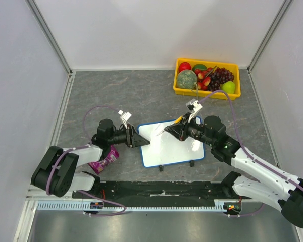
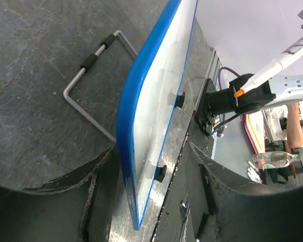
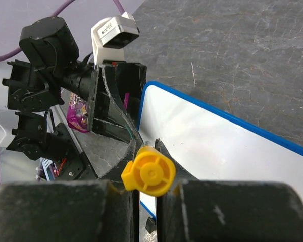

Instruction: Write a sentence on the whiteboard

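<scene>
The whiteboard (image 1: 171,146), white with a blue frame, lies mid-table, tilted up. Its face is blank; no sentence shows on it. My left gripper (image 1: 140,137) is open, its fingers on either side of the board's left edge without clamping it; in the left wrist view the blue frame (image 2: 129,121) runs between my fingers (image 2: 106,166). My right gripper (image 1: 179,129) is shut on a white marker (image 1: 167,126) with a yellow end (image 3: 148,172). The marker points left over the board's upper part (image 3: 217,146), its tip well clear of the surface.
A yellow tray (image 1: 206,95) of fruit stands at the back right. A purple snack packet (image 1: 105,160) lies beside the left arm. The board's wire stand (image 2: 86,65) and black feet (image 2: 179,100) stick out behind it.
</scene>
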`<state>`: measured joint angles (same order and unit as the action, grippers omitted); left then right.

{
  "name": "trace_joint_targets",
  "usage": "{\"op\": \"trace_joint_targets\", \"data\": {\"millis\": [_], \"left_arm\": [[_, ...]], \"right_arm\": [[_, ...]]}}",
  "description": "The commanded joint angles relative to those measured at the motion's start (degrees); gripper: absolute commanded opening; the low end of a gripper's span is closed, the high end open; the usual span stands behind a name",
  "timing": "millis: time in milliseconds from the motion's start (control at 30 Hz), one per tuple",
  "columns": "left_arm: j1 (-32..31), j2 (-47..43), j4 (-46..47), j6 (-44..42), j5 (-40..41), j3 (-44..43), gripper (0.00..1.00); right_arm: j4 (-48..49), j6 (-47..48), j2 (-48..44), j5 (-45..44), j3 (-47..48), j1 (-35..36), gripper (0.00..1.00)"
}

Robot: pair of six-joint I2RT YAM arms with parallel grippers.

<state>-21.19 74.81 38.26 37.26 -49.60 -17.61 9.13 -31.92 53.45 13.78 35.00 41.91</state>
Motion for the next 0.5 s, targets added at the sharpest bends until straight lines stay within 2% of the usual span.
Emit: {"op": "trace_joint_targets", "data": {"millis": [0, 267, 467], "left_arm": [[-0.69, 2.53, 9.55, -2.72, -5.23, 0.03, 0.56], [-0.69, 0.52, 6.48, -5.35, -5.42, 0.73, 0.4], [-0.69, 1.22, 3.85, -7.02, -5.15, 0.73, 0.23]], "right_arm": [[1.08, 0.54, -0.54, -2.09, 2.7, 0.54, 0.0], [-0.33, 1.77, -1.68, -4.73, 1.82, 0.8, 0.0], [-1.13, 3.44, -1.68, -5.69, 2.09, 0.89, 0.0]]}}
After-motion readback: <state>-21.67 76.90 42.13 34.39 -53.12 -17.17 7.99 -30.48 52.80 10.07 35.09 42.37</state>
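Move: The whiteboard's left edge stands between the left hand's partly open fingers, about 1 cm to the right and level with the hand point; the board's middle lies some 14 cm right, 2 cm back and a few centimetres lower. The marker's tip is about 7 cm right, 1 cm ahead and 8 cm above. From the right hand, which still holds the marker, the left edge lies roughly 12 cm left, 5 cm back and 12 cm below. The left hand closes its fingers by over half around the whiteboard's left edge, easing back about 1 cm. ##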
